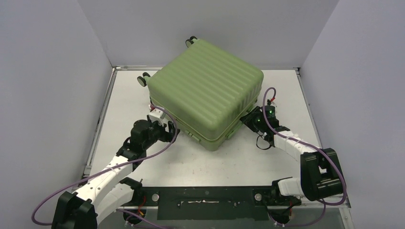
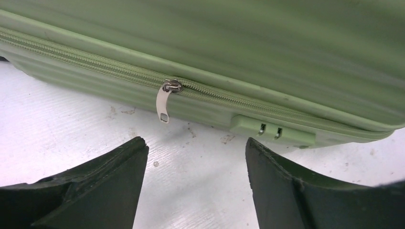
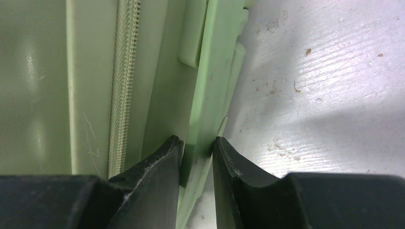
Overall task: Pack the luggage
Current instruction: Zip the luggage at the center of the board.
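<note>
The luggage (image 1: 205,98) is a light-green ribbed hard-shell suitcase lying flat and closed in the middle of the table. In the left wrist view its zipper runs along the side, with a silver zipper pull (image 2: 165,102) hanging down and a green lock block (image 2: 272,131) to the right of it. My left gripper (image 2: 196,145) is open just short of that side, with only bare table between its fingers. My right gripper (image 3: 198,143) has its fingers pressed on both sides of a flat green handle bar (image 3: 212,71) on the suitcase's right side, next to the zipper (image 3: 123,71).
Black wheels (image 1: 143,79) stick out at the suitcase's far left end. The white table (image 1: 248,157) has raised rails along its left and right edges, and grey walls close in on three sides. Purple cables loop off both arms.
</note>
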Controlling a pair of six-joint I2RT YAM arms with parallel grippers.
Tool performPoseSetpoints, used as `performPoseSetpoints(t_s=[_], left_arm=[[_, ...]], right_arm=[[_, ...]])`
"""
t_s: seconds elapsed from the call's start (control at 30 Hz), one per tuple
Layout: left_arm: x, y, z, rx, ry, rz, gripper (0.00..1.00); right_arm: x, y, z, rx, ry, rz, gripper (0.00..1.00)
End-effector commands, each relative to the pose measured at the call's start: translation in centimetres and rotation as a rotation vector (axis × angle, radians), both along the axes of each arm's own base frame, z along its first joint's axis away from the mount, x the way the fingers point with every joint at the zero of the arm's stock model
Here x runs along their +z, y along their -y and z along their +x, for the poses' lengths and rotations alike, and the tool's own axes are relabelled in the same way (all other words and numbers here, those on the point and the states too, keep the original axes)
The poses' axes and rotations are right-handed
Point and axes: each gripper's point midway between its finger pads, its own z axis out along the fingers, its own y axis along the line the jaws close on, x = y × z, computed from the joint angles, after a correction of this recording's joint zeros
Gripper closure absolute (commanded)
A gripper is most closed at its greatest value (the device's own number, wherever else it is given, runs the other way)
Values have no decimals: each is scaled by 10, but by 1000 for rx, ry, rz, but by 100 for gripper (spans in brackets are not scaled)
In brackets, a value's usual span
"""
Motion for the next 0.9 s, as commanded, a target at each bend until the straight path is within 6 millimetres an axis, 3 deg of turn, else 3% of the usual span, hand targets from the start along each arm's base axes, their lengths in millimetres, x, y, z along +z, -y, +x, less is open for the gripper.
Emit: performPoseSetpoints(t_s=[0.0,0.27,0.57,0.87], left_arm=[[26,0,20,6,131,31,32],[16,-13,46,59,92,200,41],[3,-6,58,43,95,219,45],[6,8,68,-8,195,152,48]], right_arm=[[-13,-11,-18,95,-38,-19,89],[-7,-15,-15,113,-22,-10,90],[-4,-22,-13,131,-11,16,90],[0,-28,-13,145,10,39,90]])
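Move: The zipper pull on the suitcase's near-left edge is about 6 cm ahead of the left hand, 1 cm to its right and 4 cm below. The lock lies roughly 7 cm right and 1 cm ahead, some 6 cm down. The suitcase's near corner is about 13 cm right and 4 cm back, 5 cm down. The right hand already grips the side handle; from that hand the pull is about 25 cm left, 1 cm back and 2 cm higher. Bring the left gripper forward about 5 cm to the zipper pull, easing down some 3 cm on the way, and roll it about 15 degrees so its left side rises. Draw the fingers in from wide to roughly half open, bracketing the hanging tab without pinching it. Keep the right hand still, its fingers shut on the side handle. ##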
